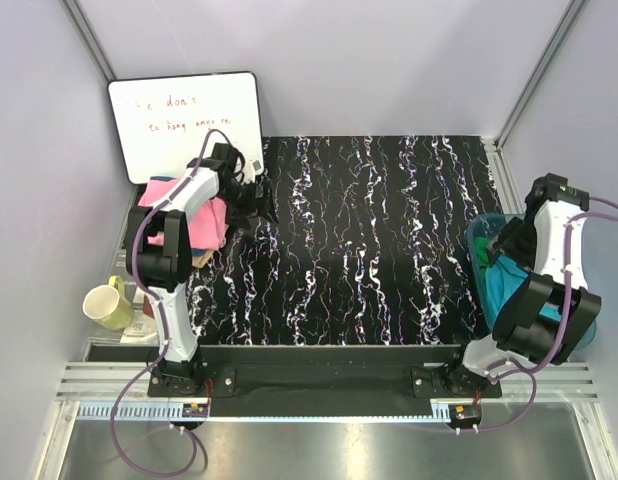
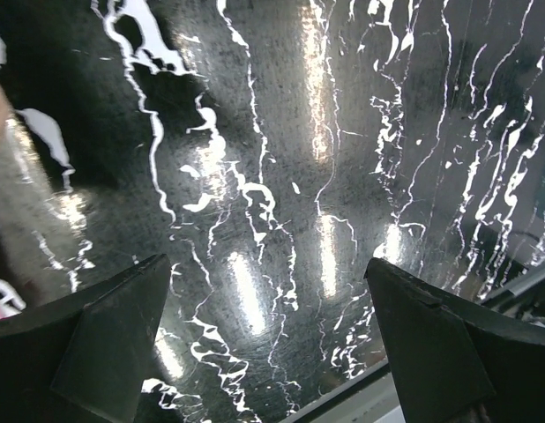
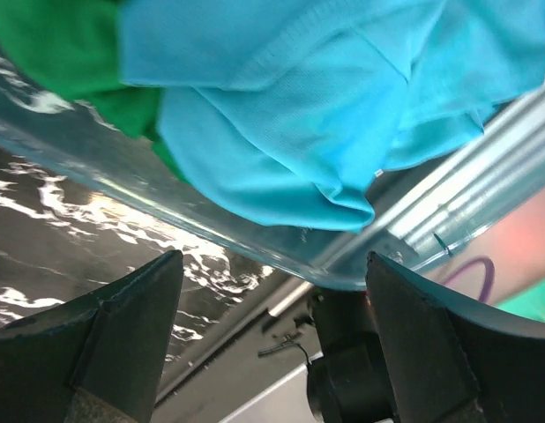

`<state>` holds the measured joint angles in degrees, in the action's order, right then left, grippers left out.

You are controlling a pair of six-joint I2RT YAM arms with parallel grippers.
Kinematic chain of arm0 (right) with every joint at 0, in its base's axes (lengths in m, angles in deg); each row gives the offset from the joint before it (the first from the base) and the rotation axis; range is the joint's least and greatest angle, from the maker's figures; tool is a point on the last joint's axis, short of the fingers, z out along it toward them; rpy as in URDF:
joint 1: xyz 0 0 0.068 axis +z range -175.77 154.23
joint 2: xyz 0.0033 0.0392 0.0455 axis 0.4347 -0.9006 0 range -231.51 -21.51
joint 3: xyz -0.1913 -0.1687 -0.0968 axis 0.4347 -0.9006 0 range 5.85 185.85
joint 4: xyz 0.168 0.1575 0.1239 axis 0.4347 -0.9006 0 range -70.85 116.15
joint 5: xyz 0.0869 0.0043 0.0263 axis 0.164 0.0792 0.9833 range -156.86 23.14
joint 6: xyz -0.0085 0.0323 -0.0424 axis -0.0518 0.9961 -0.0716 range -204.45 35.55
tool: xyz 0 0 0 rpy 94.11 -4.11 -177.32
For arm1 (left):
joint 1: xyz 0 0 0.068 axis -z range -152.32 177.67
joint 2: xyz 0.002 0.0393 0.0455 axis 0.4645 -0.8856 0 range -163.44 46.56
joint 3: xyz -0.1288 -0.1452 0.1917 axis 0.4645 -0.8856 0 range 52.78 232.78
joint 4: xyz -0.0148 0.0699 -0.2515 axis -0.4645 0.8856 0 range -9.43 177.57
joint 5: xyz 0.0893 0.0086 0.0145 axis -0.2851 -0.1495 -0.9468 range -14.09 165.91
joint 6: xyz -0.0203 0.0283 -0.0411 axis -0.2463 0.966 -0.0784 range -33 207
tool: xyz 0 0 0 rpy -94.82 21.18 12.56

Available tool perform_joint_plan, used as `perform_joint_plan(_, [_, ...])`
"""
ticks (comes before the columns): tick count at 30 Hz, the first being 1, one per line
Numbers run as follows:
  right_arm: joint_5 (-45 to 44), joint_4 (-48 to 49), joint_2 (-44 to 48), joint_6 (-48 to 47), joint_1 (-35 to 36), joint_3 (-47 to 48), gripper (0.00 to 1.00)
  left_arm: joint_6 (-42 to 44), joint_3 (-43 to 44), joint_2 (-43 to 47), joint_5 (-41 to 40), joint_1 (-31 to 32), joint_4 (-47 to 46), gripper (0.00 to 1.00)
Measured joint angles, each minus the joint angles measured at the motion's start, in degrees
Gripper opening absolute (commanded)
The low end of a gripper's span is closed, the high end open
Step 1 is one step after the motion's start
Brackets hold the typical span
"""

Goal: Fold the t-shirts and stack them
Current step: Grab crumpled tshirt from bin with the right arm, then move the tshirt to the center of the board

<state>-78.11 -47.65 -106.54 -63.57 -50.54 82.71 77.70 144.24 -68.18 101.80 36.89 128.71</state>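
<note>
A teal-blue t-shirt [image 3: 290, 115] lies crumpled in the translucent blue tub [image 3: 255, 240] at the table's right edge, with a green t-shirt [image 3: 70, 44] beside it. My right gripper [image 3: 268, 344] hangs open over the tub with nothing between its fingers. From above the teal t-shirt [image 1: 504, 290] shows under the right arm, and the right gripper [image 1: 509, 248] is over the tub. A pink t-shirt [image 1: 194, 218] lies at the far left on other cloth. My left gripper [image 2: 268, 339] is open over bare table, right of the pink t-shirt, at the back left [image 1: 255, 207].
The black marbled table top [image 1: 359, 250] spreads between the arms. A whiteboard [image 1: 184, 122] leans at the back left. A pale yellow mug [image 1: 107, 303] stands left of the left arm. The blue tub [image 1: 479, 235] sits against the right frame rail.
</note>
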Motion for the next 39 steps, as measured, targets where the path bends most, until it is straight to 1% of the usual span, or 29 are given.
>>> perform_joint_plan(4, [-1.7, -1.6, -2.8, 0.3, 0.0, -0.4, 0.94, -0.4, 0.0, -0.9, 1.6, 0.0, 0.0, 0.99])
perform_joint_plan(9, [-4.4, -2.4, -10.4, 0.6, 0.0, -0.2, 0.92, -0.7, 0.0, -1.0, 3.1, 0.0, -0.1, 0.99])
perform_joint_plan(10, [-4.9, -2.5, -12.0, 0.6, 0.0, 0.2, 0.88, -0.8, 0.0, -1.0, 3.3, 0.0, -0.1, 0.99])
perform_joint_plan(11, [-5.9, -2.6, -14.1, 0.5, 0.0, 0.9, 0.77, -0.9, 0.0, -1.0, 3.5, 0.0, -0.2, 0.99])
perform_joint_plan(12, [-6.6, -2.5, -16.0, 0.3, 0.0, 1.7, 0.47, -0.9, 0.0, -1.0, 3.5, 0.0, -0.2, 0.99])
perform_joint_plan(14, [-7.2, -2.5, -17.6, 0.0, 0.0, 2.5, 0.08, -0.9, 0.0, -1.0, 3.6, 0.0, -0.2, 0.99])
perform_joint_plan(15, [-7.5, -2.4, -18.5, -0.2, 0.0, 3.0, 0.0, -0.9, 0.0, -1.0, 3.6, 0.0, -0.2, 0.99])
perform_joint_plan(21, [-8.3, -2.1, -21.8, 0.0, 0.0, 4.2, 0.0, -0.8, 0.0, -1.0, 3.4, 0.0, -0.2, 0.99])
perform_joint_plan(25, [-7.7, -2.8, -21.2, 0.0, 0.0, 6.1, 0.0, -0.8, 0.0, -1.0, 3.2, 0.0, -0.2, 0.99])
perform_joint_plan(27, [-7.2, -3.2, -19.6, -0.1, 0.0, 8.5, 0.0, -0.8, 0.0, -1.0, 3.1, 0.0, -0.2, 0.99])
perform_joint_plan(30, [-6.6, -3.4, -15.7, -0.5, 0.0, 14.0, 0.0, -0.9, 0.0, -1.0, 2.8, 0.0, -0.2, 0.99])
perform_joint_plan(36, [-5.5, -2.8, -6.1, -1.2, 0.0, 29.9, 0.0, -1.9, 1.7, -1.0, 1.9, 0.0, 0.3, 0.99])
perform_joint_plan(39, [-1.7, -1.6, -2.7, -1.2, 0.0, 34.4, 0.0, -2.8, 4.9, -1.0, 0.5, 0.0, 0.5, 0.99])
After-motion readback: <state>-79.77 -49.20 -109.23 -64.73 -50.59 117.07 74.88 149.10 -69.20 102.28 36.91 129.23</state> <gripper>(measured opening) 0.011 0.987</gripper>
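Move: The crumpled blue t-shirt lies in the bin under the right hand, its middle about 9 cm below, 4 cm to the right and 2 cm back. The green cloth is at similar depth, some 5 cm ahead and 7 cm left of the hand; the bin's left rim runs roughly 9 cm to the hand's left, level with it fore and aft. From the left hand the blue t-shirt is some 61 cm right and 20 cm back. Right hand sinks about 7 cm, pinches the blue t-shirt, then lifts it some 23 cm up and forward. ##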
